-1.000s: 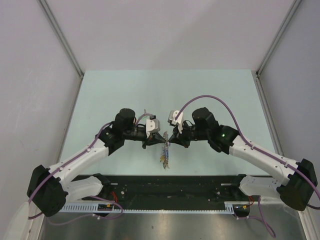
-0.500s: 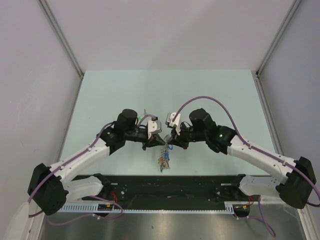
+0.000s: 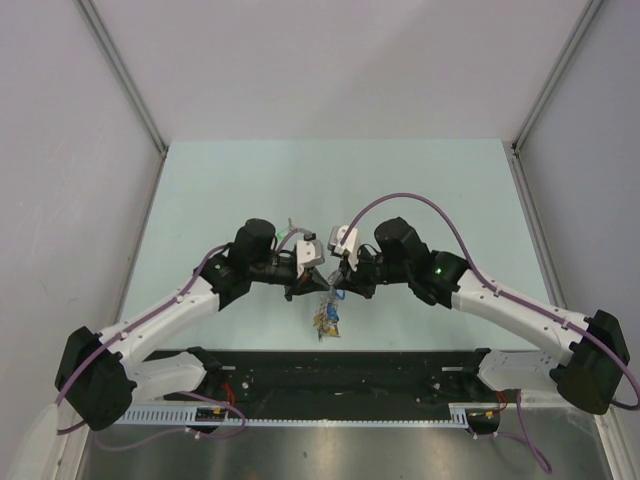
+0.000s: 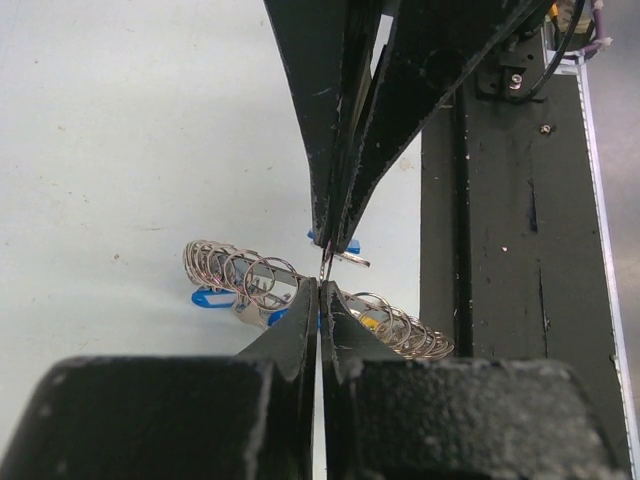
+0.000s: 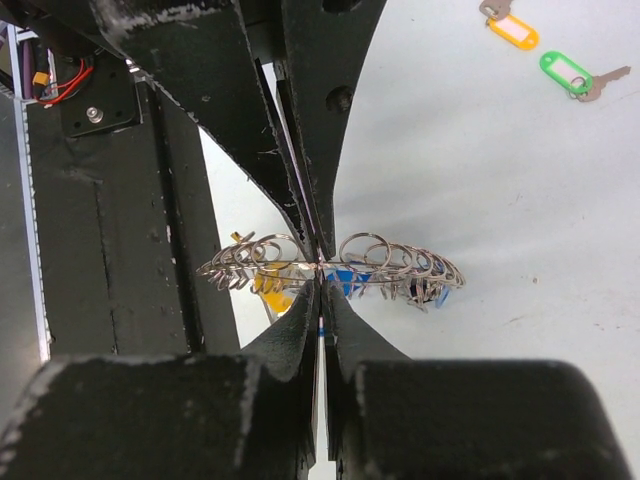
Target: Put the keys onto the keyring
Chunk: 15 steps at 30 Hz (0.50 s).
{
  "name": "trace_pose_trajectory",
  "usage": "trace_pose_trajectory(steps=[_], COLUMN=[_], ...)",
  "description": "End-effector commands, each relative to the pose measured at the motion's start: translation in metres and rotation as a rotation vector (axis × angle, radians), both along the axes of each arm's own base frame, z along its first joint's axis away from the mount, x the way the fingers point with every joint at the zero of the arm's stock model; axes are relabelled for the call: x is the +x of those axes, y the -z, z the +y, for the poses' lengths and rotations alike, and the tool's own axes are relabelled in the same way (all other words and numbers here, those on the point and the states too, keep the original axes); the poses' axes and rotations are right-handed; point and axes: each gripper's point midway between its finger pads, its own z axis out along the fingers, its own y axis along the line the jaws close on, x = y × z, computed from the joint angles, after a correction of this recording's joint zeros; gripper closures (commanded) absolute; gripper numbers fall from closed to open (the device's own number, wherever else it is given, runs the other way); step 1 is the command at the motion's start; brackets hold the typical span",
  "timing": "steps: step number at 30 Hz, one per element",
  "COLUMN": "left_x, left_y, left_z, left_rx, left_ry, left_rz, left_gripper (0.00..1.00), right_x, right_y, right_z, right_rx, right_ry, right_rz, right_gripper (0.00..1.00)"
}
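The keyring [image 3: 325, 316], a grey ring fringed with small keys on yellow, blue and black tags, hangs between my two grippers just above the table. My left gripper [image 3: 313, 283] is shut on the ring's wire [image 4: 240, 272]. My right gripper [image 3: 336, 283] meets it tip to tip, shut on a thin blue-tagged key [image 4: 341, 250] held against the ring [image 5: 400, 262]. The orange-tagged key [image 5: 513, 29] and the green-tagged key [image 5: 574, 74] lie loose on the table in the right wrist view; the arms hide the orange one in the top view.
A black rail [image 3: 350, 375] runs along the table's near edge, close below the hanging ring. It also shows in the left wrist view [image 4: 500, 250] and in the right wrist view [image 5: 100, 220]. Grey walls close in the pale green table [image 3: 330, 180] on three sides.
My right gripper has moved only slightly left, its tips still at the left gripper's tips. The hanging keyring has bunched up and shifted a little left.
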Motion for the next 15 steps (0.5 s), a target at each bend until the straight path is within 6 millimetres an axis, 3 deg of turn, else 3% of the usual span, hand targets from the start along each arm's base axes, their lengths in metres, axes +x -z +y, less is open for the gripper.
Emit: trace_pose_trajectory(steps=[1,15], left_x=[-0.001,0.005], left_y=[-0.05,-0.048], left_z=[-0.017,-0.017], left_rx=[-0.151,-0.16], left_ry=[0.05,0.001], left_rz=[-0.117,-0.094], left_gripper=[1.0,1.0], right_x=[0.007,0.006], right_y=[-0.038,-0.057], right_z=[0.024,0.009], right_rx=[0.115,0.14], right_ry=[-0.025,0.02], right_rz=[-0.073,-0.093], right_gripper=[0.96,0.69])
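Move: The pinched top of the keyring, in the left fingertips, is level with the right fingertips and only about 1 cm to their left. The green-tag key lies on the table about 20 cm ahead of the right hand, 12 cm to its left and 15 cm below; the yellow-tag key is some 6 cm left of the green one and 2 cm nearer. From the left hand, the blue-tag key held in the right fingers is level ahead, about 2 cm right and 2 cm below. The blue-tag key's small loop is let go at the keyring as the right fingers open to about a quarter, that hand staying almost in place beside the left fingertips. The left fingers stay shut on the keyring; the left hand lifts it about 2 cm and drifts slightly right, carrying the loop up out of the spread right fingers. ##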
